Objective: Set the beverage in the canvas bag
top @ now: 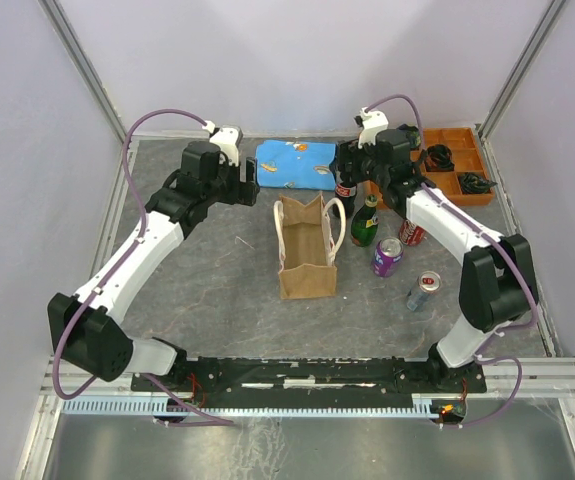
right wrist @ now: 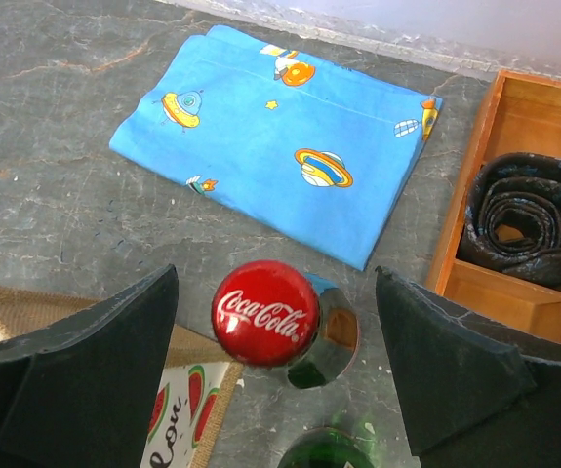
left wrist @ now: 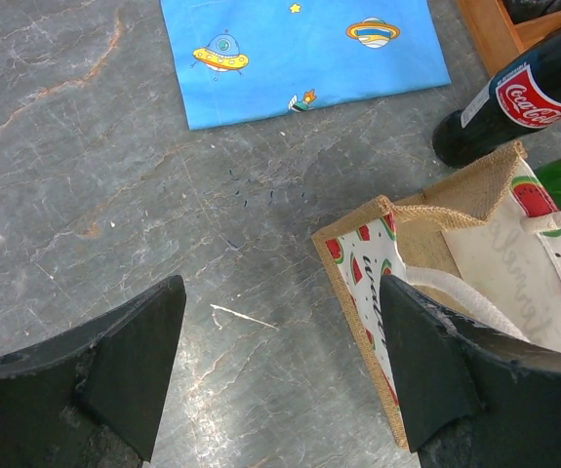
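The canvas bag [top: 305,250] stands upright and open mid-table, tan with cream handles and watermelon prints [left wrist: 436,263]. Just behind its right corner stands a dark cola bottle [top: 345,190], a beverage with a red cap [right wrist: 264,312]. My right gripper [right wrist: 275,292] hangs open above that cap, one finger on each side, not touching it. My left gripper [left wrist: 282,292] is open and empty over bare table at the bag's back left corner. Its right finger [left wrist: 436,370] is left of the bag's rim.
A green bottle [top: 365,222] stands right of the bag, then a red can [top: 412,234], a purple can [top: 387,256] and a silver can [top: 423,291]. A blue patterned cloth [top: 295,165] lies behind the bag. An orange tray [top: 457,165] sits at back right.
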`<state>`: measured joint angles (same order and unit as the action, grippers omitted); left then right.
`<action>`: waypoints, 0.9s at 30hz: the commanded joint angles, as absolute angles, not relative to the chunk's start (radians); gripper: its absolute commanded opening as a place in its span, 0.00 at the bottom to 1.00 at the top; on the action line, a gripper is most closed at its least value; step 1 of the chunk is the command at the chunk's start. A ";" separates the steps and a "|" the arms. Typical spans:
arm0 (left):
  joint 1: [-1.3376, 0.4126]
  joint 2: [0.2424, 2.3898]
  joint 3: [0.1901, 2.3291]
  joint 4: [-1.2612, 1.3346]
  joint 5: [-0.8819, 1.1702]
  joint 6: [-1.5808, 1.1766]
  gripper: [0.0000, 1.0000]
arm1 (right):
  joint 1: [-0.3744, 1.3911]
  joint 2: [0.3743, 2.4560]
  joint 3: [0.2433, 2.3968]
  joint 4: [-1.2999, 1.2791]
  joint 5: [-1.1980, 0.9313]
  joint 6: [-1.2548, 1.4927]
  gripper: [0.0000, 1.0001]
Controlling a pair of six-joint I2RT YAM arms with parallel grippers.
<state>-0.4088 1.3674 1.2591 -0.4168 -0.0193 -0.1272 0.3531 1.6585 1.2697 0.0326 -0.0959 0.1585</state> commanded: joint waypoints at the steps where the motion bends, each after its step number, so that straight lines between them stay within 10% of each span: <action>1: -0.402 1.370 1.283 -0.373 -0.006 -0.148 0.86 | 0.358 1.691 1.318 0.132 -0.064 0.151 0.89; 23: -0.402 1.411 1.292 -0.364 0.003 -0.158 0.86 | 0.371 1.749 1.301 0.181 -0.029 0.136 0.68; 27: -0.402 1.412 1.287 -0.361 0.005 -0.158 0.86 | 0.372 1.748 1.302 0.181 -0.022 0.133 0.45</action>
<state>-0.4068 1.4078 1.2591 -0.4103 -0.0154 -0.1272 0.3664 1.7515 1.2728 0.1207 -0.0402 0.1448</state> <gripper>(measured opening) 0.860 0.563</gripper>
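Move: The Coke bottle stands nearly under the right fingers, roughly 2 cm ahead and 1 cm left, its middle some 12 cm below. The green bottle stands about 4 cm back and 4 cm right, its middle about 15 cm lower. The open canvas bag is about 9 cm back and 8 cm left, some 15 cm down. From the left hand, the Coke bottle is about 6 cm ahead, 18 cm right and 13 cm down. Down and forward, some 2.5 cm and 2 cm, the right hand eases over the red cap of the Coke bottle, most of the forward reach coming first and the last centimetre straight down. The wrist holds its angle while the wide-open fingers draw in by about a third on either side of the cap and neck; a grip can't yet be made out. ##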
